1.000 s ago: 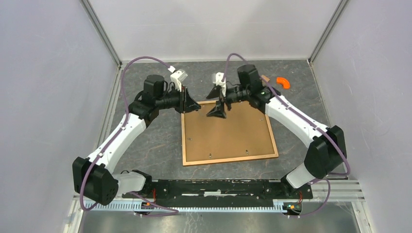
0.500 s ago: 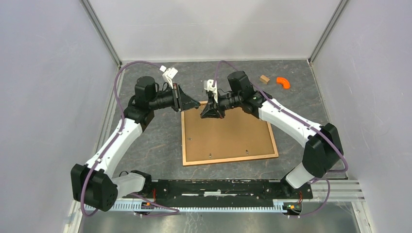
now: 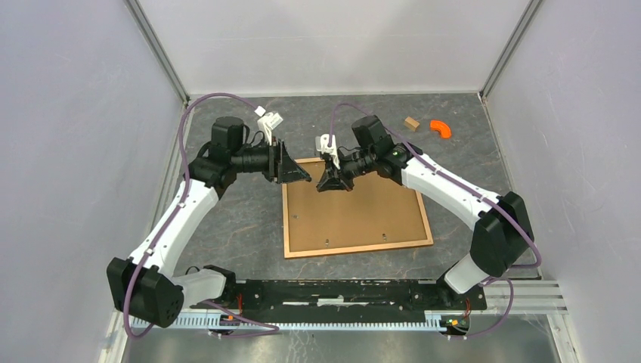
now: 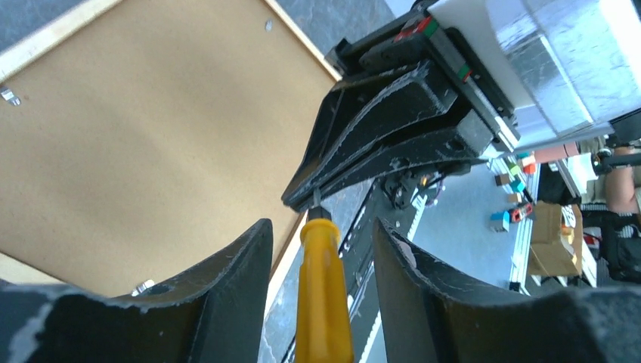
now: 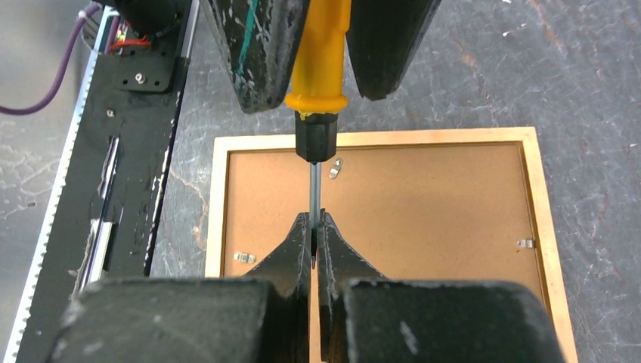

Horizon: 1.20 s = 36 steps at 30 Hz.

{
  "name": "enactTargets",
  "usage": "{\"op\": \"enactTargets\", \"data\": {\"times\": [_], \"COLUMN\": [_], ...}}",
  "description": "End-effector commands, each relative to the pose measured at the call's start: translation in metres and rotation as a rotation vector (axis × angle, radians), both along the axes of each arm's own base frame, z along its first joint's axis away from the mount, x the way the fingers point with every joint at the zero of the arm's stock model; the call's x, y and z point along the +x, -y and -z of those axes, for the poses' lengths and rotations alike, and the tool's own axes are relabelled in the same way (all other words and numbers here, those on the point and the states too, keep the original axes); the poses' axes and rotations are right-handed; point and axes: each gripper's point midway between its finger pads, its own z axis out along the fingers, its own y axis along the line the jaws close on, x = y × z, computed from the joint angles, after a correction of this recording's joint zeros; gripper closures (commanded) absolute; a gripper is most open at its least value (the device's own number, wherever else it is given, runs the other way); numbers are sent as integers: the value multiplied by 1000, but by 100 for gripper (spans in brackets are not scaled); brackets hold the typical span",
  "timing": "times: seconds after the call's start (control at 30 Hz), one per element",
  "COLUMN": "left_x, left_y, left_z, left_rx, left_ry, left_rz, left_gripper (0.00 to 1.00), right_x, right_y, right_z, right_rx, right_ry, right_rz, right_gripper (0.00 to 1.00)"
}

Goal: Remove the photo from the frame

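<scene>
The frame (image 3: 355,246) lies face down on the table with its brown backing board (image 3: 351,212) up, so the photo is hidden. Both grippers meet above its far left corner. In the right wrist view my right gripper (image 5: 313,219) is shut on the thin metal shaft of a yellow-handled screwdriver (image 5: 321,60). My left gripper (image 4: 321,227) is open around the handle (image 4: 323,295), with a gap on each side. Small metal clips (image 5: 335,168) hold the board in the frame's border (image 5: 378,138).
A small wooden block (image 3: 411,122) and an orange curved piece (image 3: 441,128) lie at the back right. The black base rail (image 3: 340,291) runs along the near edge. Walls close in on the left, right and back.
My right gripper moved down and toward the near edge and shut on the screwdriver's shaft. My left gripper's jaws opened off the handle.
</scene>
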Motion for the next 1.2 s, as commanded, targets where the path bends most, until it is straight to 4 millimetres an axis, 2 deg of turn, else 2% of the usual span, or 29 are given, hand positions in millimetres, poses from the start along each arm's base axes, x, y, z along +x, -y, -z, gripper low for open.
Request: {"op": "enactTargets", "data": {"times": [0.0, 0.13, 0.3, 0.57, 0.67, 0.7, 0.77, 0.8, 0.87, 0.93, 1.0, 1.07, 1.17], "left_x": [-16, -20, -21, -19, -17, -16, -11, -8, 1, 8, 12, 16, 19], "left_y": [-2, 0, 2, 5, 6, 5, 1, -3, -11, -20, -27, -32, -37], "left_z": [6, 10, 15, 17, 18, 17, 16, 16, 19, 22, 24, 24, 22], "left_rx": [33, 27, 26, 0, -6, -11, -2, 17, 58, 88, 103, 123, 143], "left_ry": [0, -26, -52, -74, -72, -72, -56, -39, -5, 8, 11, 22, 40], "left_rz": [93, 107, 110, 95, 84, 75, 46, 19, -40, -91, -121, -152, -173], "left_gripper": [42, 42, 47, 76, 94, 98, 98, 98, 98, 98, 98, 98, 98], "right_x": [-6, -8, -8, -9, -6, -5, -2, 2, 11, 30, 51, 67, 78], "right_y": [3, 5, 4, 3, 3, 3, 7, 12, 26, 51, 86, 129, 187], "right_z": [-6, -5, -4, -5, -8, -8, -6, -4, -3, 1, 9, 25, 49], "right_rx": [-13, -22, -30, -32, -30, -33, -49, -59, -60, -67, -85, -135, -235], "right_ry": [60, 62, 67, 70, 73, 70, 59, 52, 37, 20, 12, 3, 3], "right_rz": [-57, -62, -62, -60, -38, -24, 13, 43, 116, 248, 406, 581, 789], "right_gripper": [100, 100, 100, 100, 100, 92, 59, 49, 38, 29, 22, 19, 14]}}
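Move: The yellow screwdriver handle already lies between the left hand's open fingers, its middle some 2 cm left of that hand point, 1 cm back and 1 cm above. From the right hand, shut on the shaft, the handle's middle is about 7 cm left, 2 cm back and 2 cm above. The photo frame's middle lies roughly 15 cm right of the left hand, 3 cm back, 20 cm below. Both hands first ease back and down together by about 2 cm, the right still pinching the shaft, while the left closes its fingers round the screwdriver handle. The right then opens off the shaft and draws away some 12 cm right and 7 cm forward, swinging clockwise, as the left keeps its grip and shifts about 3 cm forward and 3 cm left. ##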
